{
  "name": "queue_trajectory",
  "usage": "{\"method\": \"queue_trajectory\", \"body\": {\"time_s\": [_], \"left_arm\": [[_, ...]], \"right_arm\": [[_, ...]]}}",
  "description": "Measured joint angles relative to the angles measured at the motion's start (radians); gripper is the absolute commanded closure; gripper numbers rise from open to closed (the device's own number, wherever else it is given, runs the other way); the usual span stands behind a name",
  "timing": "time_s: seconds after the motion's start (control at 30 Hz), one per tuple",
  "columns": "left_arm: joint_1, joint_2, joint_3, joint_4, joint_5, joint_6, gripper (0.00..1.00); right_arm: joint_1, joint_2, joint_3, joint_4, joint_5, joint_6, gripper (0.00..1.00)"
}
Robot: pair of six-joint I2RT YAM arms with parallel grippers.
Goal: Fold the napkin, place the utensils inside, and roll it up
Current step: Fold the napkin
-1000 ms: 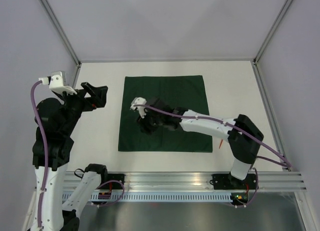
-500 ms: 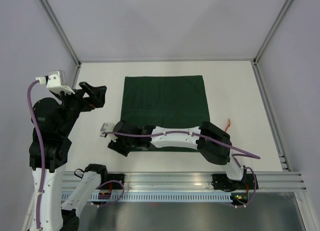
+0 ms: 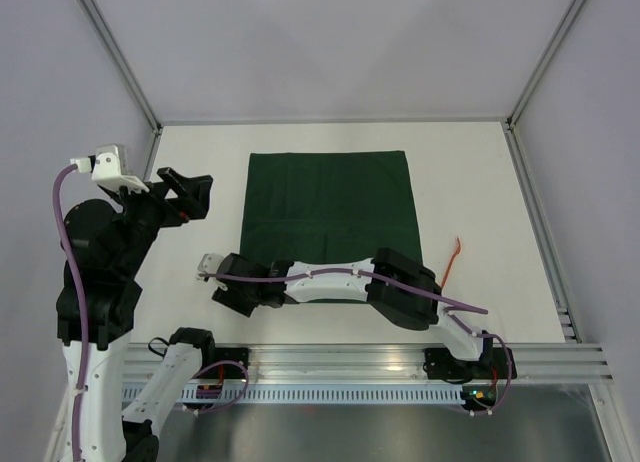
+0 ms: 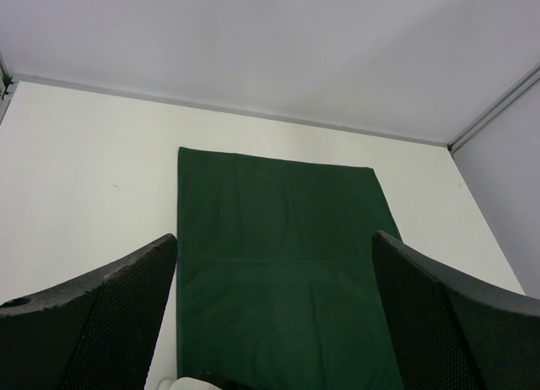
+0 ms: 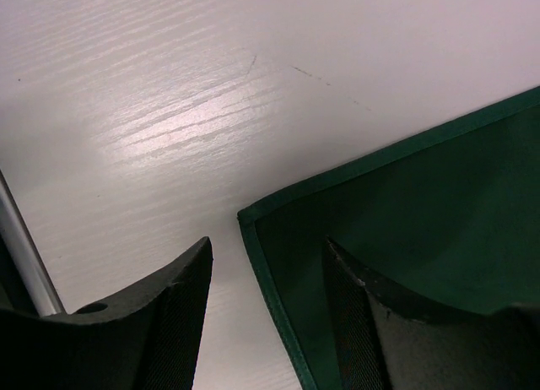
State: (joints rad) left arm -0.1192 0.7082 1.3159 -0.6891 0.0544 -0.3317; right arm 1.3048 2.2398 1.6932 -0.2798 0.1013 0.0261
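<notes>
The dark green napkin (image 3: 330,207) lies flat and unfolded on the white table (image 3: 480,182). My right arm reaches leftward across its near edge. The right gripper (image 3: 228,294) is low at the near-left corner, open. In the right wrist view the corner's hem (image 5: 246,217) lies between the spread fingers of the gripper (image 5: 268,242); one finger is over bare table, the other over the napkin (image 5: 422,204). An orange-red utensil (image 3: 452,262) lies on the table right of the napkin. My left gripper (image 3: 195,194) hangs raised left of the napkin, open and empty, facing the napkin (image 4: 278,263).
An aluminium rail (image 3: 350,357) runs along the table's near edge, just in front of the right arm. Grey enclosure walls with metal posts (image 3: 150,132) close off the back and both sides. Bare white table surrounds the napkin.
My right arm swung from the napkin's middle down to its near-left corner and stretched out low. That uncovered the utensil at the right. The left arm barely shifted.
</notes>
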Motion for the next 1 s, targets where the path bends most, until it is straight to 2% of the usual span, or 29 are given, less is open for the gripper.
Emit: {"method": "queue_trajectory", "body": {"time_s": [0.33,0.57,0.67,0.8,1.0], "left_arm": [[0.0,-0.01,0.0,-0.016,-0.001,0.0,0.0],[0.0,-0.021,-0.002,-0.019,-0.003,0.001,0.0],[0.0,-0.023,-0.007,-0.019,-0.009,0.001,0.0],[0.0,-0.024,-0.014,-0.022,-0.019,0.001,0.0],[0.0,-0.031,-0.014,-0.022,-0.023,0.001,0.0]], "right_arm": [[0.002,0.029,0.021,0.002,0.039,-0.003,0.4],[0.003,0.041,0.023,0.003,0.048,-0.005,0.46],[0.003,0.042,0.024,0.003,0.048,-0.006,0.52],[0.003,0.043,0.024,0.003,0.047,-0.01,0.71],[0.005,0.043,0.024,0.001,0.047,-0.015,0.9]]}}
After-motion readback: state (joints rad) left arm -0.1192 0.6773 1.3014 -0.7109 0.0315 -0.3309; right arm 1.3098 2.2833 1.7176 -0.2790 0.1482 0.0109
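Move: The napkin's near-left corner lies almost under my right fingertips, level fore and aft, about 1 cm to the left and 2 cm below. From my right hand, the far-left corner is some 42 cm ahead and 1 cm left, and the orange utensil about 51 cm to the right and 9 cm ahead, both on the table. From my left hand, held high, the near-left corner is roughly 7 cm back, 6 cm right and 41 cm down. My right hand sinks the last 1.5 cm or so onto the napkin's near-left corner, easing a little under 1 cm forward over the cloth on the way. Then, staying put with the fingers still slanting down to the left, I close them from a bit over half open until they pinch the cloth just inside the corner. ##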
